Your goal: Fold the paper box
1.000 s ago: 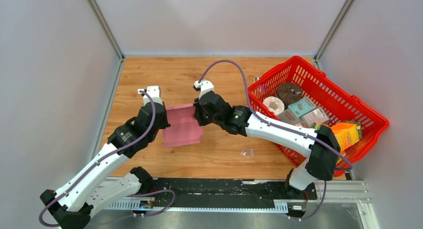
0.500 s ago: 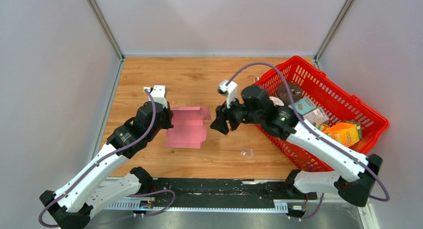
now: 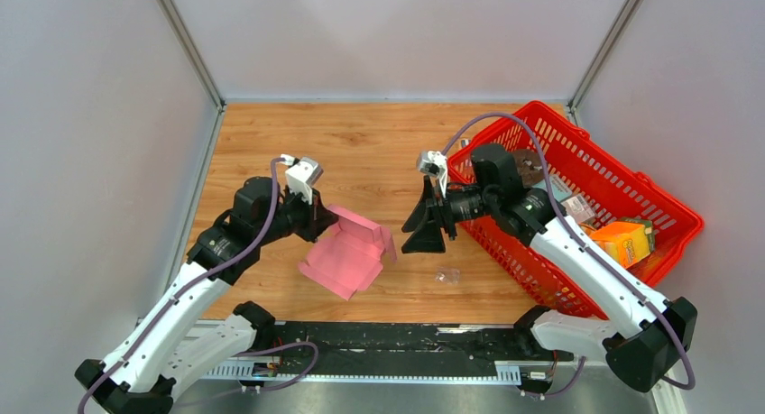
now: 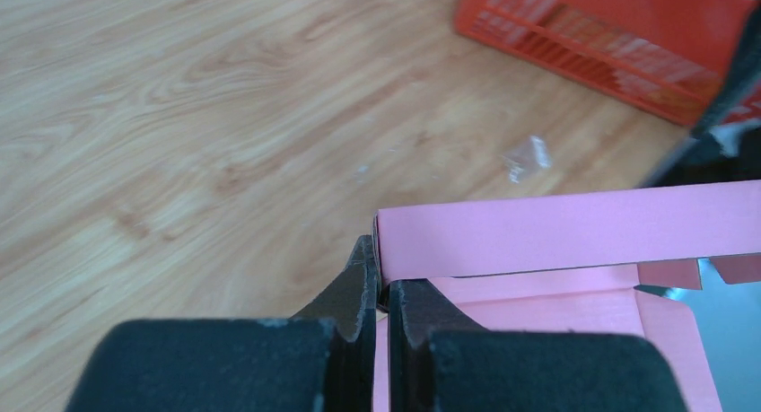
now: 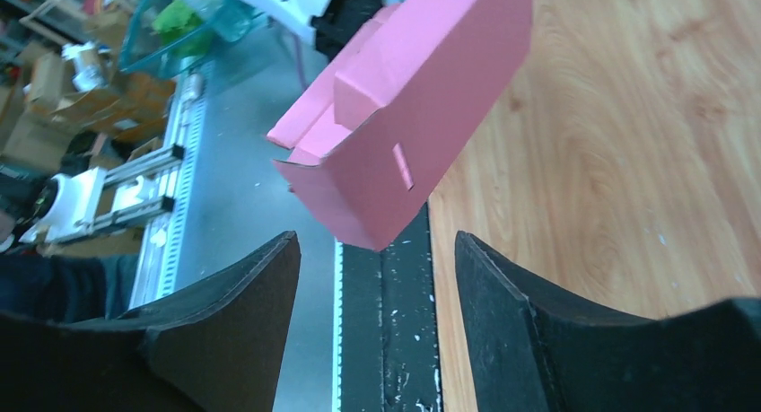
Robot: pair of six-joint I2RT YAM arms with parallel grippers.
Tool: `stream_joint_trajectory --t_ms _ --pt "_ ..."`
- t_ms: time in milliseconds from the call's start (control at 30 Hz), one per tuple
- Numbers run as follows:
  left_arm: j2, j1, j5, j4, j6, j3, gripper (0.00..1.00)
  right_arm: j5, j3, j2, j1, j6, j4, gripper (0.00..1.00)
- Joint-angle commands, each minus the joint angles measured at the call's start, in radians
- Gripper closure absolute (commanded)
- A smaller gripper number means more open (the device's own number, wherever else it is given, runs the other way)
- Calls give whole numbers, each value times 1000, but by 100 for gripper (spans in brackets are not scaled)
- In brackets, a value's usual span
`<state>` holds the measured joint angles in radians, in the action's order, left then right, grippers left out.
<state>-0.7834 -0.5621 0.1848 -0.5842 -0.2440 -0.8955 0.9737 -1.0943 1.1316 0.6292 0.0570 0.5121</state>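
Observation:
The pink paper box (image 3: 347, 256), partly folded with raised walls and tabs, hangs tilted above the wooden table (image 3: 271, 143). My left gripper (image 3: 325, 221) is shut on its upper left edge. In the left wrist view the left gripper (image 4: 384, 270) pinches one wall of the paper box (image 4: 556, 237). My right gripper (image 3: 408, 239) stands open just right of the box, apart from it. From the right wrist, the paper box (image 5: 413, 107) floats ahead of the open right gripper (image 5: 377, 243), with nothing between the fingers.
A red basket (image 3: 663, 211) holding rolls and small boxes stands at the right, and its wall (image 4: 610, 35) shows in the left wrist view. A small clear plastic scrap (image 3: 446, 275) lies on the wood near the front. A black rail (image 3: 406, 337) runs along the table's near edge.
My right gripper let go of the box, opened and drew back to the right. My left gripper lifted the box, tilted it and swung it slightly right.

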Motion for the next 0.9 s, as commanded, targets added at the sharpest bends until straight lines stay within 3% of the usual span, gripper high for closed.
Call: stream_joint_trajectory --t_ms 0,133,533,700,867 --pt "12 18 321 81 34 -33 100 206 2 -16 -6 -54 -69 35" --pt "3 19 370 104 3 -33 100 227 7 -24 19 -54 -81 34" --pt "-36 21 357 109 -43 -46 100 63 17 -29 156 47 -237 32" --pt "-40 19 305 96 -75 -60 100 -105 16 -38 208 78 -259 32" --pt "-37 19 271 98 -100 -54 100 -281 27 -44 253 115 -300 40"
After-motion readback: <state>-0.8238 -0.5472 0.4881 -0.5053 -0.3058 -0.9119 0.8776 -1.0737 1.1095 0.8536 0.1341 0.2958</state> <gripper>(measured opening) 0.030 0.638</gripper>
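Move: Some 5 cm to the right hand's left, 1 cm back and about level is the right end wall of the pink paper box. The box's broad panel hangs roughly 16 cm to that hand's left, 3 cm back and 6 cm lower; the little plastic bag lies on the table about 7 cm to its right, 4 cm ahead and 26 cm down. From the left hand, still gripping the box's far wall, the same end is some 12 cm right, 6 cm back, slightly below. Bringing the box's end and the open gripper together: the left hand keeps its pinch and swings the box right, back and a little up, turning about 15 degrees clockwise, then nearly stops. The right hand draws back some 4 cm, rising slightly, then slides left about 4 cm, fingers staying open, to bring their tips around the end wall; a firm touch can't be made out. ##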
